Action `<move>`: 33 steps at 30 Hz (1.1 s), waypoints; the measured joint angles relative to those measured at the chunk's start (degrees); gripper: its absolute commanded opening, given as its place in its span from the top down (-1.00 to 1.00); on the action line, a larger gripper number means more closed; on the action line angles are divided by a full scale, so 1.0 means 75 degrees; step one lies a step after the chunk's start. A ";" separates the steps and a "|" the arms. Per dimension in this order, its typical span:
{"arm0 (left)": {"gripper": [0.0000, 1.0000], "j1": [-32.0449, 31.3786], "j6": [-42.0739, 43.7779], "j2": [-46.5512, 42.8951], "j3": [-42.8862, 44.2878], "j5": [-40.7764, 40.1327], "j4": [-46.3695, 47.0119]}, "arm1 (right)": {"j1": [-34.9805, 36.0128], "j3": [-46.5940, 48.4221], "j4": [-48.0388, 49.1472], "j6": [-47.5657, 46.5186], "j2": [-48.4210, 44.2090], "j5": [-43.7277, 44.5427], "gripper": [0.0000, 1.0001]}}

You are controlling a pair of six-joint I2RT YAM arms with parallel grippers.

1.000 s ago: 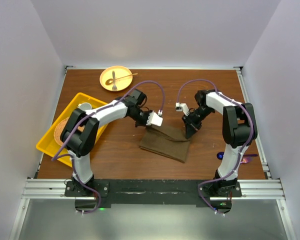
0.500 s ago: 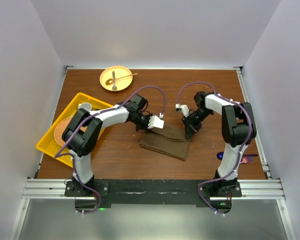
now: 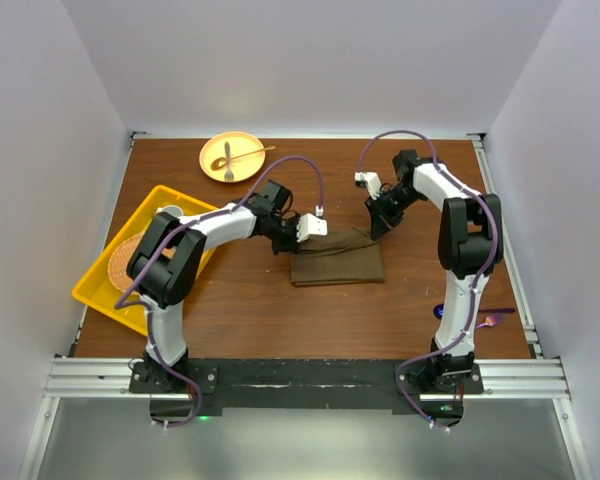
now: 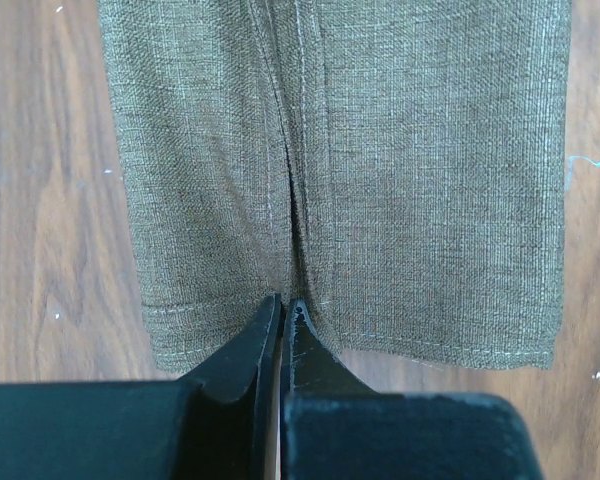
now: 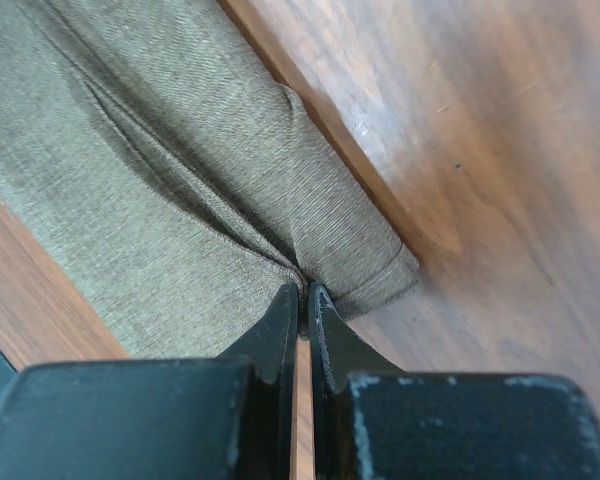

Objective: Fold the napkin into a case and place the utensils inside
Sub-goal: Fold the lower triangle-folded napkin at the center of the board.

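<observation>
The olive-brown napkin [image 3: 337, 260] lies folded into a flat rectangle mid-table. My left gripper [image 3: 292, 240] is shut on its far left edge; in the left wrist view the gripper [image 4: 283, 300] pinches a ridge of the napkin [image 4: 400, 180]. My right gripper [image 3: 378, 228] is shut on its far right corner; the right wrist view shows the gripper [image 5: 304, 288] pinching the bunched napkin [image 5: 180, 190]. Two slim utensils [image 3: 236, 156] lie on a round yellow plate [image 3: 212, 166] at the back left. A glossy blue utensil [image 3: 441, 312] shows partly behind the right arm.
A yellow tray [image 3: 105, 292] sits at the left edge with a round woven mat [image 3: 120, 262] and a white cup [image 3: 168, 212] in it. A small pink-purple item [image 3: 496, 320] lies near the right front edge.
My right gripper moved toward the far side of the table with the napkin in it. The napkin went from lying slanted to lying square with the table edge, farther back.
</observation>
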 measured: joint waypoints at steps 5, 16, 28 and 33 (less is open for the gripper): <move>1.00 0.0035 -0.0353 0.0055 0.0076 -0.0058 -0.0012 | 0.0020 0.0108 -0.0309 -0.0073 -0.0187 -0.0128 1.00; 1.00 0.0076 -0.0769 0.0143 0.0187 -0.0070 -0.0073 | 0.0399 -0.1848 0.0230 0.0087 -0.0889 -0.0003 1.00; 0.48 0.0571 -0.0618 -0.0041 0.0117 0.0565 -0.0187 | 0.0376 -0.1673 0.0163 0.0659 -0.0624 -0.0058 1.00; 0.37 0.1172 -0.0125 -0.0574 0.0111 0.1040 -0.0425 | 0.0396 -0.1212 -0.0280 0.0597 -0.0286 0.0015 1.00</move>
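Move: Between the two grippers lies the napkin, its folded seam pinched at both ends. Its middle is about 10 cm to the left hand's right and 2 cm back, and some 9 cm to the right hand's left and 5 cm back, with the board barely below the tips. From the left hand, the plate stands about 22 cm ahead and 15 cm left. The blue spoon lies roughly 18 cm back and 22 cm right of the right hand. Keeping its pinch on the seam's right end, the right hand lifts it some 3 cm, swings back about 6 cm towards the robot and sinks to the board, then stays low while its wrist tips about 10 degrees. The left hand holds the left end almost still, then lets go, opening partly and pulling clear up, left and a little forward. ##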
